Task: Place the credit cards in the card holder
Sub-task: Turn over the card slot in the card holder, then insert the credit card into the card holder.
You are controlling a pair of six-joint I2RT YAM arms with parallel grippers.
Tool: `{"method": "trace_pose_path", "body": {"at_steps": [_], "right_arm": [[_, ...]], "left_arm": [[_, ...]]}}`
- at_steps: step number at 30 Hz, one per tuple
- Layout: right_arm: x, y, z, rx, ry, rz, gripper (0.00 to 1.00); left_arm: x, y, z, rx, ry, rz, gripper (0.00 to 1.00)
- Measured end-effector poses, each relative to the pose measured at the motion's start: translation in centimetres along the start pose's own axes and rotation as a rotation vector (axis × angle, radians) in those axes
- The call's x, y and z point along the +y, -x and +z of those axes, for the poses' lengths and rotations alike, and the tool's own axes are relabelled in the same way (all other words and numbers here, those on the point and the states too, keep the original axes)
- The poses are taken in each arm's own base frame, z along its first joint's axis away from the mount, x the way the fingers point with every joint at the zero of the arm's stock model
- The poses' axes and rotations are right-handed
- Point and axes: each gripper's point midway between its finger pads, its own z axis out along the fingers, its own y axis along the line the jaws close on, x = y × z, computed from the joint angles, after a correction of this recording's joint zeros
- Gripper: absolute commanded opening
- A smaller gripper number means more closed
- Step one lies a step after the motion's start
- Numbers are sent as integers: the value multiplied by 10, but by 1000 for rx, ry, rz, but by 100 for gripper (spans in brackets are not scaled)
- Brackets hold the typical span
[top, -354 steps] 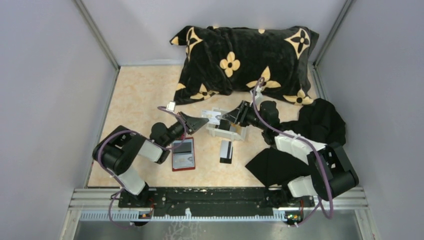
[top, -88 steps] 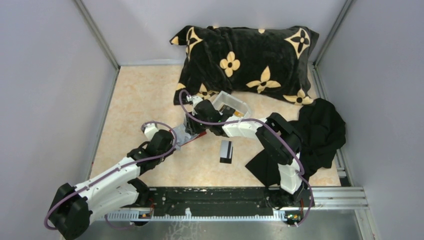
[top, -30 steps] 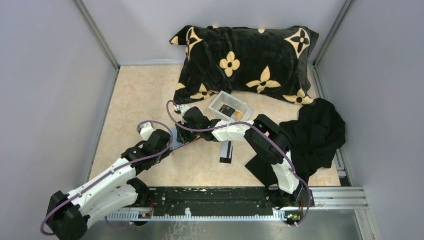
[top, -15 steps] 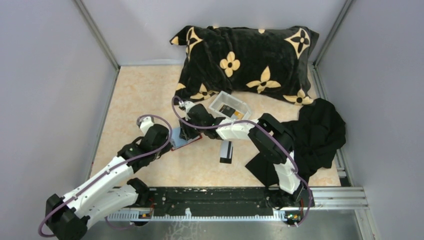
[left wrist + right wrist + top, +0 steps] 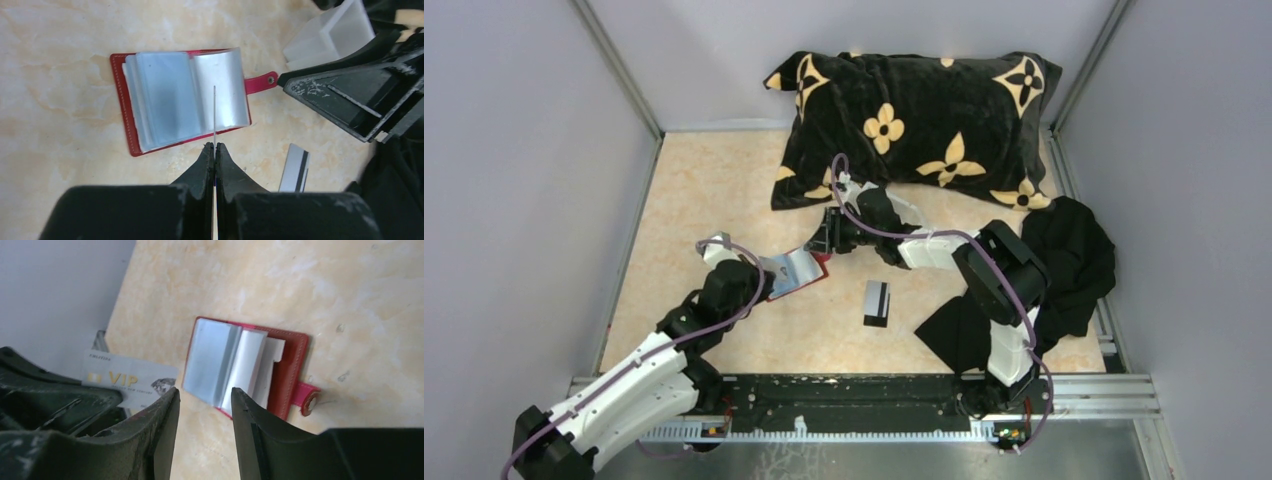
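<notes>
The red card holder [image 5: 802,268] lies open on the table, its clear pockets [image 5: 185,100] fanned upward. My left gripper [image 5: 214,146] is shut on a pale credit card [image 5: 214,115] marked VIP [image 5: 130,380], held on edge just above the holder's near side. Past the holder's snap tab [image 5: 260,82] hovers my right gripper [image 5: 203,392], open with nothing between its fingers. A second credit card [image 5: 876,302], silver with a black band, lies flat to the right of the holder.
A white tray [image 5: 330,35] sits behind the right gripper, mostly hidden by that arm in the top view. A black pillow with yellow flowers [image 5: 914,120] fills the back. Black cloth [image 5: 1064,260] is heaped at the right. Grey walls enclose the table.
The right gripper has pulled back from the holder toward the back right, uncovering the fanned pockets. The left gripper keeps its card and has shifted beside the holder.
</notes>
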Motion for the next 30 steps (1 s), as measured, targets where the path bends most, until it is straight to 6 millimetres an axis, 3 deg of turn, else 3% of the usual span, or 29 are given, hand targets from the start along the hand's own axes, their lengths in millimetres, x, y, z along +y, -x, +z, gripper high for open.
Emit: {"method": "trace_pose_path", "body": {"at_steps": [11, 30], "right_arm": [[45, 3, -6, 4, 255, 154, 45], [49, -24, -15, 56, 357, 198, 45]], "left_arm": [[-15, 9, -4, -105, -171, -97, 0], [-29, 10, -11, -151, -324, -187, 0]]}}
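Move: The right hand's open fingers are nearly level with the VIP card, whose middle lies about 7 cm to their left and 5 cm back. The red card holder is some 5 cm back, 3 cm left and 8 cm below them; the grey card on the table lies about 12 cm back and 14 cm right. From the left hand, the gripped VIP card's middle is roughly 2 cm ahead, and the holder 2 cm ahead, 4 cm right and 9 cm below. Back and upward, the right hand leaves its place above the red holder with fingers still open, drawing about 5 cm back towards the VIP card. It rises nearly 4 cm, then sinks slightly, its leftward-pointing fingers tipping up and swinging counter-clockwise. The left hand keeps its pinch on the card, rises nearly 3 cm while easing right, tips its fingers up and rolls its right side up some 15 degrees. ##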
